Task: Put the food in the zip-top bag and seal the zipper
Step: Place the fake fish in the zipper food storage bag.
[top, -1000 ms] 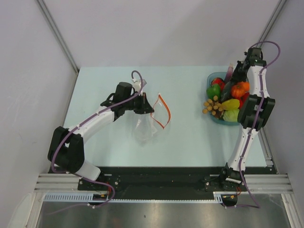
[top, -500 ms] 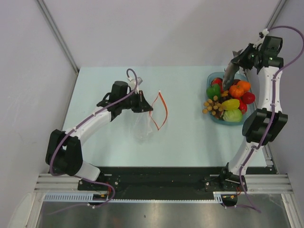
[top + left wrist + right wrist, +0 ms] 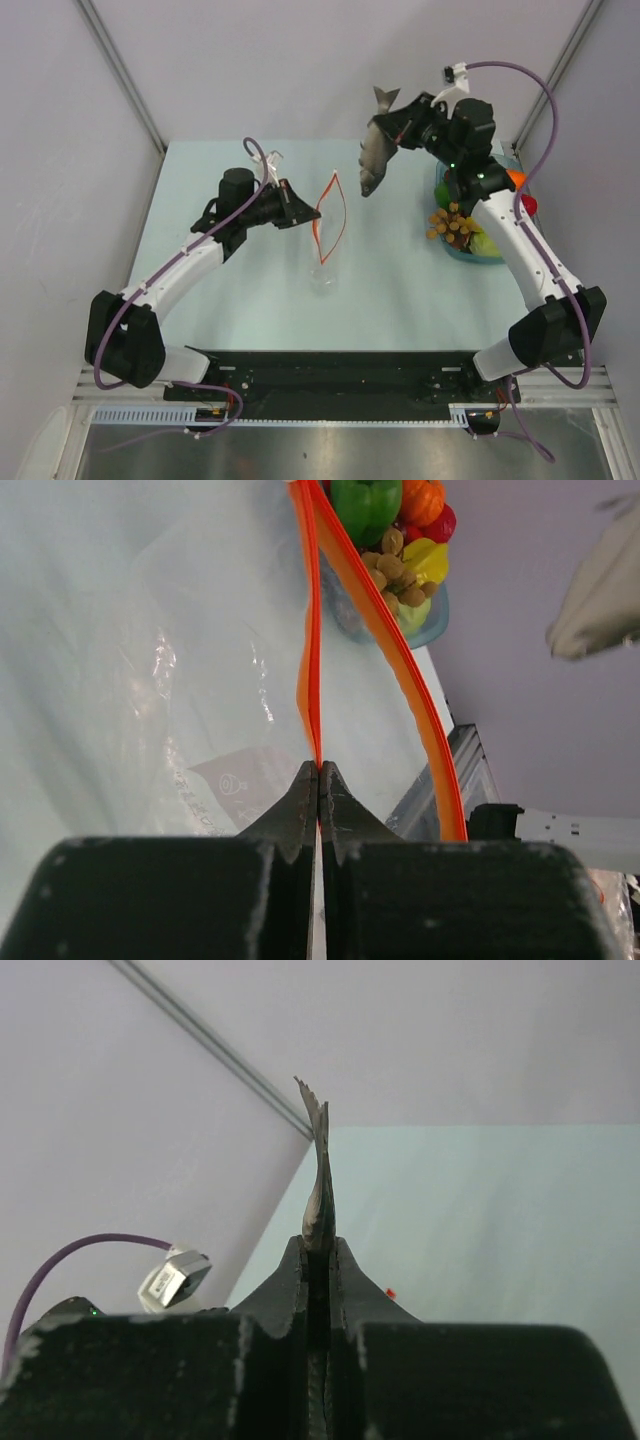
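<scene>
My left gripper point(image 3: 300, 212) point(image 3: 319, 768) is shut on one lip of the zipper point(image 3: 335, 215) point(image 3: 375, 610), the orange-red strip. It holds the clear zip-top bag point(image 3: 322, 265) point(image 3: 200, 680) up with its mouth gaping. My right gripper point(image 3: 400, 125) point(image 3: 318, 1245) is shut on the tail of a grey toy fish point(image 3: 375, 160) point(image 3: 320, 1160). The fish hangs head down above the table, just right of the bag's mouth and not touching it. More food point(image 3: 452, 225) point(image 3: 365, 505) lies piled in the blue tray point(image 3: 441, 172) point(image 3: 435, 620) at the right.
The right arm's forearm crosses over the tray and hides part of its pile. Grey walls stand close behind and at both sides of the pale table point(image 3: 200, 180). A black rail point(image 3: 330, 375) runs along the near edge.
The right arm has lifted the fish out of the tray and swung it left towards the bag. The left gripper has raised and turned the bag's mouth a little.
</scene>
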`<state>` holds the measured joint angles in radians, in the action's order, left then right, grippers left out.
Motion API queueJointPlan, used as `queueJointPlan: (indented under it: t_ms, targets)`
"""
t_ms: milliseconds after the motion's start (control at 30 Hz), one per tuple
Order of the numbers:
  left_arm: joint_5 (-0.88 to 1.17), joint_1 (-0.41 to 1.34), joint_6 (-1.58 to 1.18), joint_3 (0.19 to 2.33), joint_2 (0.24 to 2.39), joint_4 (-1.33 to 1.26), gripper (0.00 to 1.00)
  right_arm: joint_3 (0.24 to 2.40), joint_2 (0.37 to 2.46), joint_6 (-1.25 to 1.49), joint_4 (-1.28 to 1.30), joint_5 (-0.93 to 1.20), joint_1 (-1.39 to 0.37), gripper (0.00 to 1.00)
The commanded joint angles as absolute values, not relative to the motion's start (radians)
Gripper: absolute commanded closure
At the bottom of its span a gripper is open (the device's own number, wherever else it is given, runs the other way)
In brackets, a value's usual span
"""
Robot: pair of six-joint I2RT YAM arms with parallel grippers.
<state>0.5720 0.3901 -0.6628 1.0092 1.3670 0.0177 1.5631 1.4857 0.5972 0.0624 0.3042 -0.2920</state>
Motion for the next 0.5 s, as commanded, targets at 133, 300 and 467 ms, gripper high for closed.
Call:
queueJointPlan:
  t_ms: [133, 300, 467]
  targets:
    - [0.470, 0.385, -0.726, 1.048, 1.338, -0.014, 1.00, 1.508, 1.474, 0.526, -0.098, 0.042, -0.537, 1.00]
    - [0.397, 0.385, -0.776, 1.031, 1.330, 0.017, 1.00, 1.502, 1.539, 0.473, -0.123, -0.124, -0.649, 1.00]
    - [0.338, 0.383, -0.830, 1.011, 1.309, 0.003, 1.00, 1.467, 1.577, 0.384, -0.092, -0.251, -0.716, 1.00]
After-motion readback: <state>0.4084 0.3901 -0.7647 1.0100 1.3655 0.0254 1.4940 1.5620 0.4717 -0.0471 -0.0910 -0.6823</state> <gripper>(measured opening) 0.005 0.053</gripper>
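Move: The right gripper holds the fake fish near its tail, head hanging down; the bag's open mouth lies about 13 cm to its left, 10 cm back and some 17 cm lower. The left gripper, pinching the bag's near-left zipper rim, is about 16 cm left and 10 cm back from the right hand, 18 cm lower; the food basket is some 28 cm right, level ahead and 31 cm lower. From the left hand the bag's mouth is centred some 3 cm right, level fore-and-aft and at its height. The right arm swings the fish about 12 cm to the left towards the bag's mouth, easing some 3 cm back on the way and sinking 4 to 5 cm, mostly in the later part, with its fingers still shut on the fish and the wrist tilting only slightly. Meanwhile the left hand keeps its pinch on the orange zipper rim and carries it about 2 cm forward and a little left, turning some 10 degrees counter-clockwise, so the rim comes to meet the fish. ##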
